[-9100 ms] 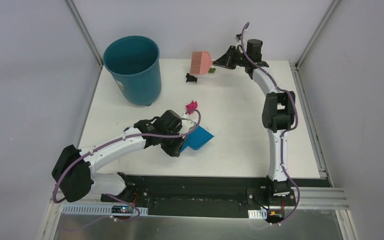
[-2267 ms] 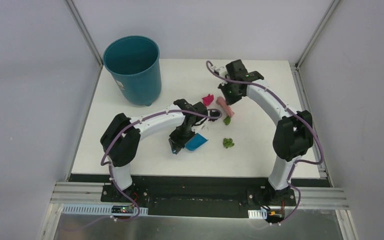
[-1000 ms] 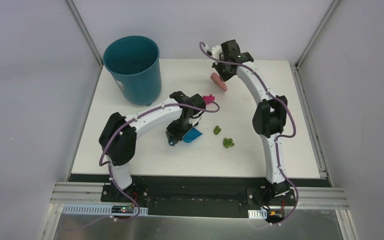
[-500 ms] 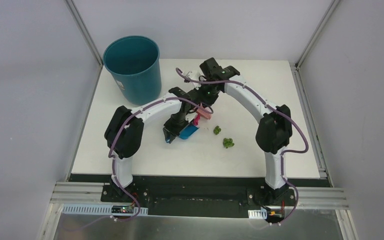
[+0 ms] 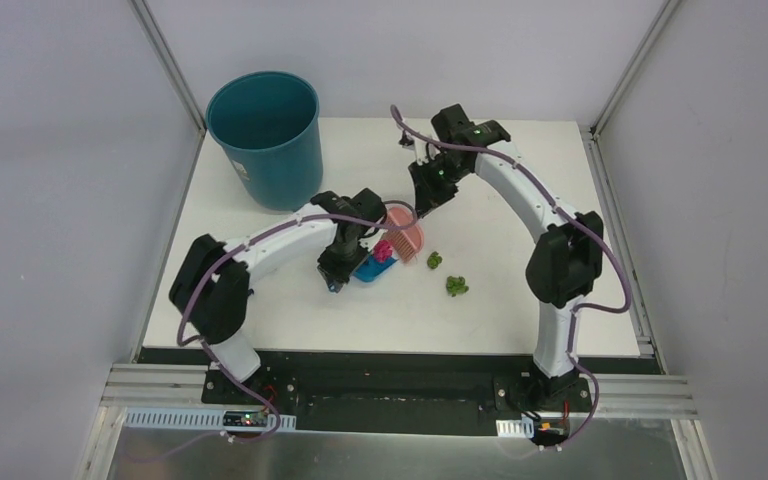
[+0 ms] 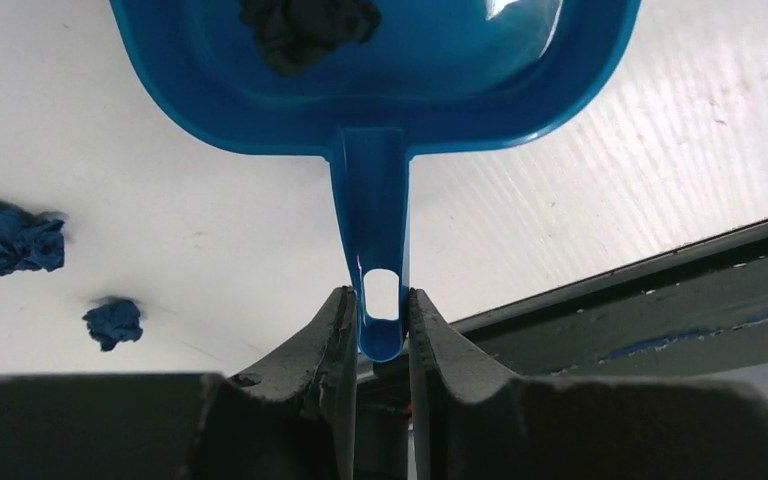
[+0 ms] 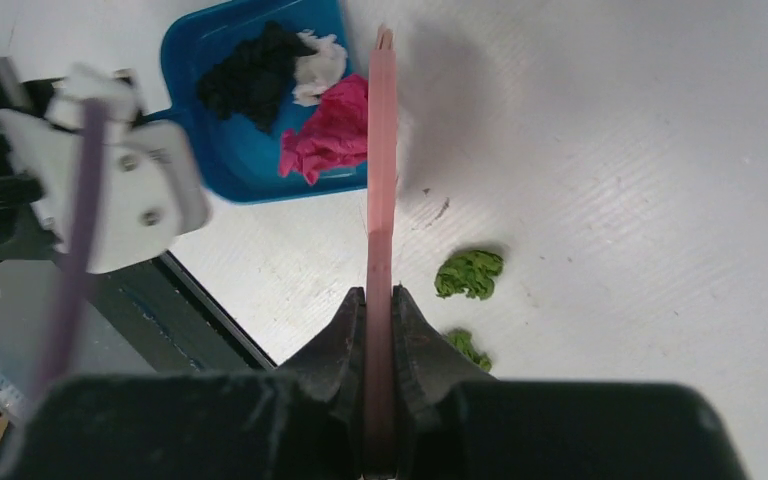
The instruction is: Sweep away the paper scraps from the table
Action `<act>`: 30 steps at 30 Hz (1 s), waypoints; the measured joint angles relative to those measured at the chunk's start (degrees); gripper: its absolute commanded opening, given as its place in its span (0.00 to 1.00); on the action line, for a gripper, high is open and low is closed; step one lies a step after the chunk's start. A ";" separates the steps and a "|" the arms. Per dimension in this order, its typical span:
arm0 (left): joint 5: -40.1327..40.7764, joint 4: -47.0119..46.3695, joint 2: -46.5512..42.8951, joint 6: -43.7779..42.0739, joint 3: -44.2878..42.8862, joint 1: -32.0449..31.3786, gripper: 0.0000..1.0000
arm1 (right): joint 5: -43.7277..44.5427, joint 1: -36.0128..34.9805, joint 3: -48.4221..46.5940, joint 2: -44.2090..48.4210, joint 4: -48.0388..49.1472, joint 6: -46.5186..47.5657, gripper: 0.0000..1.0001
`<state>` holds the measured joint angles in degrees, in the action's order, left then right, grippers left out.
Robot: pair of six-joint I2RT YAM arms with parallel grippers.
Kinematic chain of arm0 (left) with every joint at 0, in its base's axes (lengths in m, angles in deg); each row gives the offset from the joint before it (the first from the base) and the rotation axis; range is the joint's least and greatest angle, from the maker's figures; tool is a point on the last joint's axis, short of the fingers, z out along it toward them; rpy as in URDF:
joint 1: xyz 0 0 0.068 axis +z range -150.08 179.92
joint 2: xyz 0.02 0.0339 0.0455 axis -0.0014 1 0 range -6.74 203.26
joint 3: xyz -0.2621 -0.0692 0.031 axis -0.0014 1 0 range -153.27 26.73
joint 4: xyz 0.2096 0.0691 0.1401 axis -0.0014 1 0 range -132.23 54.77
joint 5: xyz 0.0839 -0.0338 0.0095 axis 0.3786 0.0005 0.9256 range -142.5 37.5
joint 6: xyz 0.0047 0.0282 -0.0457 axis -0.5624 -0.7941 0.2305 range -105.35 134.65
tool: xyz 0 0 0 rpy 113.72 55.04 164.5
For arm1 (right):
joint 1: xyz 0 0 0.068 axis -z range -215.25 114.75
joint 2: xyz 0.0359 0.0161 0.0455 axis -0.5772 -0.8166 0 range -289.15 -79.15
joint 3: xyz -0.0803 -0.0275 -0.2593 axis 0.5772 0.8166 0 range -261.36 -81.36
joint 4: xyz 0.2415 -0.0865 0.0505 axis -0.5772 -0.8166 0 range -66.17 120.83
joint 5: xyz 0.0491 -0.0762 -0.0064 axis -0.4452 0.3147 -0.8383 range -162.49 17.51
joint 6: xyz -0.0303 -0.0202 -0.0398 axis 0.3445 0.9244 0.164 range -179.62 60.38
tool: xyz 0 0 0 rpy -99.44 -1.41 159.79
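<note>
My left gripper is shut on the handle of the blue dustpan, which is held a little above the white table. My right gripper is shut on the pink brush, held edge-on at the pan's mouth. A black wad, a white one and a magenta one lie in the pan. Two olive-green paper scraps rest on the table right of the brush. Two dark blue scraps lie beside the pan's handle.
The teal bin stands at the back left of the table. The black strip of the table's near edge runs in front of the left gripper. Both arms arch over the middle of the table and meet at the dustpan.
The right gripper carried the brush from the far back edge down to the dustpan, and the magenta wad now lies in the pan. The left arm shifted the pan slightly left.
</note>
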<state>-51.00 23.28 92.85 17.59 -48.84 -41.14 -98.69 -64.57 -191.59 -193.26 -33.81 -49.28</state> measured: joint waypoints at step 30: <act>0.96 8.68 -6.47 1.70 -2.97 -4.02 0.00 | 25.57 6.88 6.10 14.53 0.79 0.07 0.00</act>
<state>-50.04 31.96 86.38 19.29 -51.81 -45.16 -73.11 -57.69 -185.50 -178.72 -33.02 -49.21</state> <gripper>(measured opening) 0.204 0.092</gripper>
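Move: The right hand, gripping the brush, has the pink scrap at the dustpan's mouth about 10 cm to its left, 3 cm back and 14 cm below. On the table some 15 cm below it, the small green scrap lies 4 cm back and 4 cm right, the large green scrap 11 cm back and 10 cm right. From the left hand on the dustpan's handle, the pink scrap is roughly 10 cm ahead, 12 cm right and 5 cm lower. The right hand lifts the brush off beside the pink scrap, rising about 8 cm while heading right, then sinks some 3 cm as it carries on, ending around 12 cm to the right and a little farther out, the wrist turning clockwise and the fingertips swinging forward. Meanwhile the left hand keeps hold of the dustpan, draws back slightly and tips the mouth up some 15 degrees, then raises it to about 5 cm and levels it again, backing away from the pink scrap. ##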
